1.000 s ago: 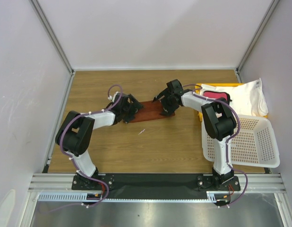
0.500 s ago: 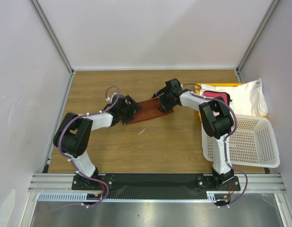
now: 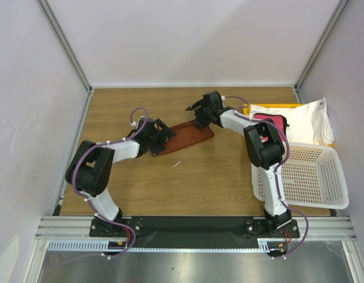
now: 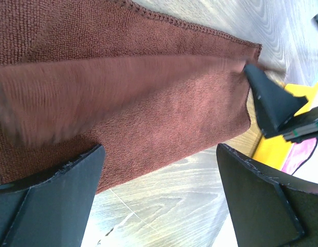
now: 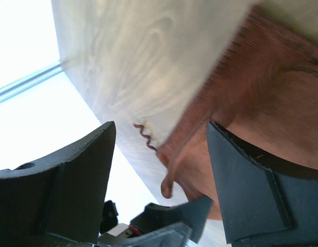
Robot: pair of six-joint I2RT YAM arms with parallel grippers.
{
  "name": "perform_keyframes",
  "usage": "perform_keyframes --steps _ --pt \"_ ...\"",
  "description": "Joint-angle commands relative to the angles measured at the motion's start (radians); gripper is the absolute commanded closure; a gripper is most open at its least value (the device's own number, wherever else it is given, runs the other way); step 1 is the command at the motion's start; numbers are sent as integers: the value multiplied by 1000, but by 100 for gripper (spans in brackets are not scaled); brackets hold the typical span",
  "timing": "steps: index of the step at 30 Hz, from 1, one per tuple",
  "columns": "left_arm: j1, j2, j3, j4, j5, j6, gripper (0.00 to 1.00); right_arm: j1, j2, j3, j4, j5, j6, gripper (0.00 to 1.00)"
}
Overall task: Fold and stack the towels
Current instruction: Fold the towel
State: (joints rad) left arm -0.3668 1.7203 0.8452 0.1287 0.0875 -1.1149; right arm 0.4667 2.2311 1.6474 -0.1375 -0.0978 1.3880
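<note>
A reddish-brown towel [image 3: 187, 137] lies as a folded strip, slightly skewed, on the wooden table [image 3: 199, 177]. My left gripper [image 3: 164, 137] stands open at its left end. In the left wrist view the towel [image 4: 123, 92] fills the upper part, and the left gripper [image 4: 159, 175] has the towel's front edge and bare wood between its fingers. My right gripper [image 3: 197, 117] is at the strip's far right corner. That gripper [image 5: 161, 154] is open, with the towel's curled corner [image 5: 195, 159] between its fingers and against the right one. A magenta-pink towel [image 3: 270, 120] and a white towel [image 3: 311, 121] lie at the right.
A yellow tray [image 3: 250, 110] under the pink and white towels stands at the back right. A white perforated basket [image 3: 314, 177] sits right of the right arm's base. A small pale scrap [image 3: 176, 163] lies on the wood in front of the strip.
My right gripper has moved toward the back and left, its jaws narrowing a little. The towel's right end has swung backward with it. The left gripper has barely shifted.
</note>
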Motion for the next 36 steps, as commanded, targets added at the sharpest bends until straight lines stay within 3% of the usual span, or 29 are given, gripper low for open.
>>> perform_keyframes --steps 1,9,14,17,22,29,33,36 --pt "17 -13 -34 -95 -14 41 2 12 35 66 59 35 14 25" --pt "26 -27 -26 -115 -11 50 2 4 105 199 64 20 -73 26" --pt "28 -54 57 -213 -20 127 2 -7 113 356 17 -46 -266 27" --pt "28 -96 158 -317 -49 222 2 -29 82 408 -119 -88 -438 27" --pt "28 -180 290 -487 -147 345 1 -77 -94 258 -221 -60 -612 27" --pt "46 -310 163 -502 -158 323 0 -88 -274 16 -275 -79 -793 28" --pt "95 -311 88 -475 -97 297 0 -77 -286 -44 -283 -95 -848 35" --pt "124 -301 58 -445 -52 303 1 -65 -266 -37 -297 -103 -879 49"
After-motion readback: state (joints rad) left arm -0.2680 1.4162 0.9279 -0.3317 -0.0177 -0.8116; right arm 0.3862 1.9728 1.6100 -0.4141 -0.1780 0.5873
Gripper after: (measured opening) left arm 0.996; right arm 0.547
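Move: The brown towel, folded to a narrow strip, lies between the hands. Its middle is about 8 cm to the right and 2 cm ahead of the left hand, 3 cm lower, and some 6 cm to the left and 9 cm back of the right hand, 5 cm lower. The pink towel is roughly 29 cm to the right and 3 cm back of the right hand. A small white mark on the table lies 6 cm right and 10 cm back of the left hand. The brown towel's raised fold is let go as both hands leave. The right hand goes on forward about 5 cm at its far right corner, lifts, then swings right and back well clear, turning some 30 degrees counter-clockwise as its fingers partly close. The left hand creeps left, then rises quickly, fingers still wide, and comes down partway to the left of the towel. ##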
